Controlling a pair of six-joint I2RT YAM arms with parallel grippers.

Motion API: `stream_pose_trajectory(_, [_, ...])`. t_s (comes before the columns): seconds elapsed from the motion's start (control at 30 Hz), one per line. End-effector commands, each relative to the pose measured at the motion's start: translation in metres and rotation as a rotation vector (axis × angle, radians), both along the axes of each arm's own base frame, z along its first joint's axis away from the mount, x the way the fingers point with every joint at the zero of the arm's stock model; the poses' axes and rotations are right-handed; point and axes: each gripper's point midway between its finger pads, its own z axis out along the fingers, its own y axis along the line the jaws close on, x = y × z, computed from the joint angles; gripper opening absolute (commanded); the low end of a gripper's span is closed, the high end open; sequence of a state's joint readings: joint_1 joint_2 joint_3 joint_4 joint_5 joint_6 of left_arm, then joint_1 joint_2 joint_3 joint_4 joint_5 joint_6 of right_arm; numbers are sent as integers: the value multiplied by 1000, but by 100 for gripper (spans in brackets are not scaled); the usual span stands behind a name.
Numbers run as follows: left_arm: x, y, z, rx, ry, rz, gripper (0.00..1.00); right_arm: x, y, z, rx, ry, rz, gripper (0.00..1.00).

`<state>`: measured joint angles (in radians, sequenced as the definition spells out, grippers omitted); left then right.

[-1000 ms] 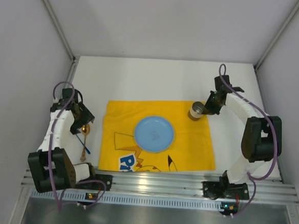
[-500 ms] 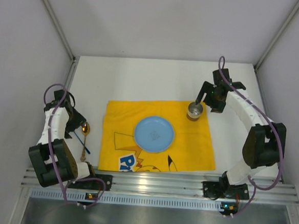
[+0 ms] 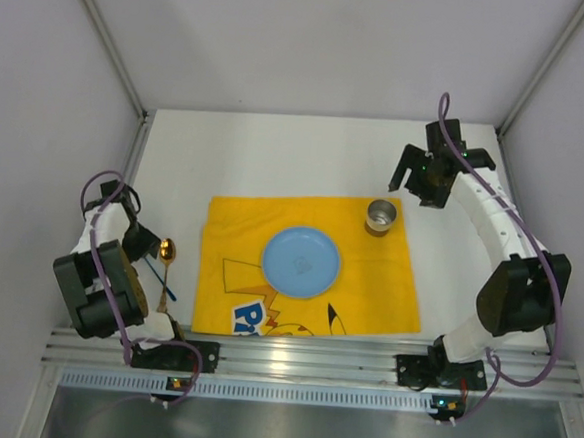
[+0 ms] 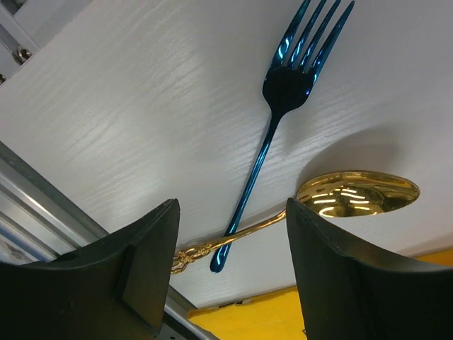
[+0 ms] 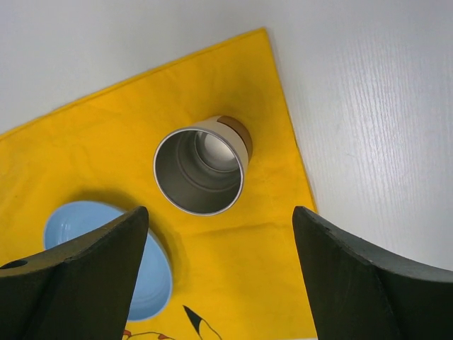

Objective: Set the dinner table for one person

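Note:
The white dinner table [image 3: 276, 158] holds a yellow cartoon mat [image 3: 368, 284] with a light blue plate [image 3: 301, 262] at its middle and a steel cup [image 3: 380, 216] upright at its far right corner. A gold spoon [image 3: 166, 254] and a blue fork [image 3: 161, 278] lie crossed on the table left of the mat; both show in the left wrist view, the spoon [image 4: 357, 195] and the fork [image 4: 283, 92]. My left gripper [image 3: 135, 243] is open and empty, just left of them. My right gripper [image 3: 415, 178] is open and empty, raised behind the cup [image 5: 202, 172].
White walls enclose the table on three sides. A ribbed aluminium rail [image 3: 312, 361] runs along the near edge with both arm bases on it. The mat's right edge [image 5: 294, 156] ends a little short of the table's right side.
My right gripper has let go of the cup, opened and drawn back and up from it. My left arm has pulled back toward the left, away from the spoon and fork.

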<state>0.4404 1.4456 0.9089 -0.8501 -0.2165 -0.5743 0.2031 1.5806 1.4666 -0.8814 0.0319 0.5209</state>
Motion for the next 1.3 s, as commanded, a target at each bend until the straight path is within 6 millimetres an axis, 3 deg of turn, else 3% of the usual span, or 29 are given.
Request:
stream_pose_trajectory(0.0, [11,5,-13,-5,-28,14,65,1,-4,4,-10,11,11,83])
stream_pose_trajectory(0.2, [15,7,-32,-2,-17,7,55,5,-4,-4,2,35,10,82])
stream_pose_trajectory(0.43, [17,12,-44,2,16,4,20,7,-4,-7,0,44,11,81])
stream_pose_trajectory(0.47, [17,13,-46,3,23,-1,1,7,-4,-7,3,45,10,81])
stream_pose_trajectory(0.53, [17,18,-44,19,47,-12,0,9,-5,-5,4,37,7,81])
stream_pose_trajectory(0.63, [22,26,-29,54,39,-29,0,11,-6,-2,5,30,0,81])
stream_pose_trajectory(0.8, [41,29,31,133,-146,-53,0,12,-7,6,12,9,-5,81])
stream_pose_trajectory(0.9, [56,14,69,189,-262,-138,0,11,-8,9,17,-1,-13,81])
stream_pose_trajectory(1.0, [88,-30,95,163,-417,-353,0,8,-8,11,20,-7,-15,81])
stream_pose_trajectory(1.13, [105,-107,98,69,-491,-637,0,3,-10,10,22,-5,-17,81])
stream_pose_trajectory(1.27, [97,-139,92,-55,-520,-688,0,-7,-14,6,19,-3,-29,81])
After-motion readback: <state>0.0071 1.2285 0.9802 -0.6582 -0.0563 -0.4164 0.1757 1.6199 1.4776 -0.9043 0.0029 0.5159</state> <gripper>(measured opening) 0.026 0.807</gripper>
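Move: The fork lies right beneath the open left gripper, its middle about 4 cm below, level with the hand and some 2 cm to its right, with the tines ahead and to the left. The gold spoon crosses over the fork's tail, its middle about 4 cm to the right of the hand and 1 cm back; the blue plate is roughly 33 cm right and 4 cm ahead. From the right hand the fork is about 48 cm left, 15 cm back and 17 cm down. Lower the left gripper about 3.5 cm, easing slightly forward, and shut the fingers on the fork's handle just behind its head. Then lift the fork some 12 cm and carry it forward and about 13 cm right, towards the mat and plate, turning the hand some 35 degrees clockwise and tilting the fingers outward as it travels; keep the grip. ##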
